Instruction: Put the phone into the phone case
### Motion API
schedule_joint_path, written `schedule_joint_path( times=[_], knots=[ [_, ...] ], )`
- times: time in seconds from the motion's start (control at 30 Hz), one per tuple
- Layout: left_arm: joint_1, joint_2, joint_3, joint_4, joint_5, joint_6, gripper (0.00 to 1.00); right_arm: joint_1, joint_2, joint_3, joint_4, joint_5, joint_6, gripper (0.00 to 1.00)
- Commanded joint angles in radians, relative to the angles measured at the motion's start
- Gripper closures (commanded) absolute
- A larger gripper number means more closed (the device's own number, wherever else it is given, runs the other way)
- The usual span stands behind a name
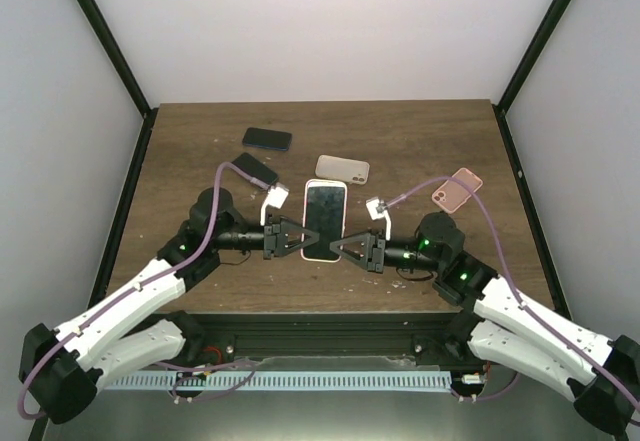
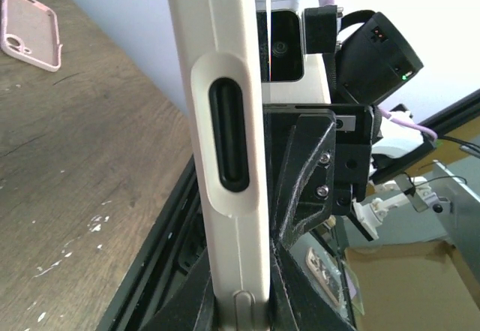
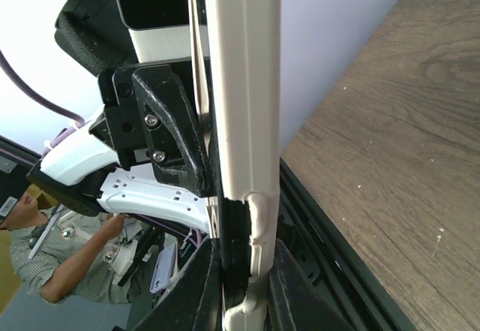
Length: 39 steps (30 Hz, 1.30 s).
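Note:
A phone (image 1: 325, 217) with a dark screen sits in a cream phone case (image 1: 309, 252), held level above the table's front between both grippers. My left gripper (image 1: 298, 239) is shut on its left edge, my right gripper (image 1: 349, 249) on its right edge. In the left wrist view the case's edge (image 2: 225, 158) stands upright between my fingers, with the gripper (image 2: 240, 305) at the bottom. In the right wrist view the case (image 3: 244, 83) runs up from the gripper (image 3: 247, 290), and the phone's dark edge (image 3: 235, 241) shows beside it near the fingers.
A dark phone (image 1: 267, 139) and a second dark slab (image 1: 256, 170) lie at the back left of the wooden table (image 1: 420, 141). A beige case (image 1: 342, 168) lies behind the held phone. A pink case (image 1: 457, 190) lies at the right, also in the left wrist view (image 2: 28, 29).

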Motion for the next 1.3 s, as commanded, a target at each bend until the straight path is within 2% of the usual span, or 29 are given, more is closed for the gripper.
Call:
schedule_joint_path(
  times=[0.0,0.07,0.2,0.3,0.37,0.43,0.47,0.6,0.83,1.03,1.13,1.27],
  knots=[
    [-0.005,0.020,0.030,-0.072,-0.121,0.099,1.00,0.009,0.049,0.040,-0.039,0.052,0.012,0.99],
    [-0.005,0.010,0.035,-0.097,-0.142,0.103,0.97,0.009,0.054,0.031,-0.020,0.059,-0.004,0.99],
    [0.004,-0.022,0.065,-0.216,-0.246,0.137,0.65,0.008,0.055,0.044,-0.075,0.120,-0.092,0.99],
    [0.016,-0.049,0.081,-0.301,-0.339,0.166,0.35,-0.011,0.107,0.074,-0.164,0.148,-0.163,0.99],
    [0.024,-0.070,0.085,-0.340,-0.408,0.181,0.18,-0.034,0.152,0.087,-0.197,0.144,-0.199,0.99],
    [0.027,-0.087,0.091,-0.374,-0.454,0.197,0.03,-0.063,0.197,0.094,-0.210,0.122,-0.225,0.99],
    [0.028,-0.095,0.091,-0.387,-0.476,0.204,0.00,-0.083,0.221,0.096,-0.210,0.105,-0.243,0.99],
    [0.030,-0.099,0.104,-0.476,-0.575,0.224,0.00,-0.169,0.348,0.107,-0.207,0.009,-0.287,0.99],
    [0.050,-0.107,0.098,-0.569,-0.651,0.240,0.00,-0.301,0.624,0.132,-0.126,-0.170,-0.366,0.99],
    [0.078,-0.143,0.054,-0.594,-0.702,0.225,0.00,-0.328,0.836,0.229,-0.068,-0.260,-0.415,0.99],
    [0.096,-0.139,0.037,-0.601,-0.703,0.220,0.00,-0.330,0.951,0.323,-0.132,-0.269,-0.463,0.97],
    [0.106,-0.117,0.029,-0.603,-0.700,0.226,0.00,-0.336,1.046,0.418,-0.201,-0.160,-0.513,0.94]
  ],
)
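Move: The phone, already in its white case, is held in the air by both hands: its middle is about 3 cm ahead and 3 cm right of the left hand, and 4 cm ahead and 3 cm left of the right. The table spot it is taken to lies some 17 cm ahead, 4 cm left and 25 cm below the right hand; the spare white case is about 13 cm beyond that spot and 4 cm right of it. The cased phone goes down towards the open table with the right hand alone, some 22 cm down and 15 cm forward, the right fingers keeping their pinch on its right edge and tipping about 30 degrees downward. Early on the left fingers open wide and let go of the left edge, and that hand backs off some 10 cm left, also forward and down, swinging counter-clockwise. ##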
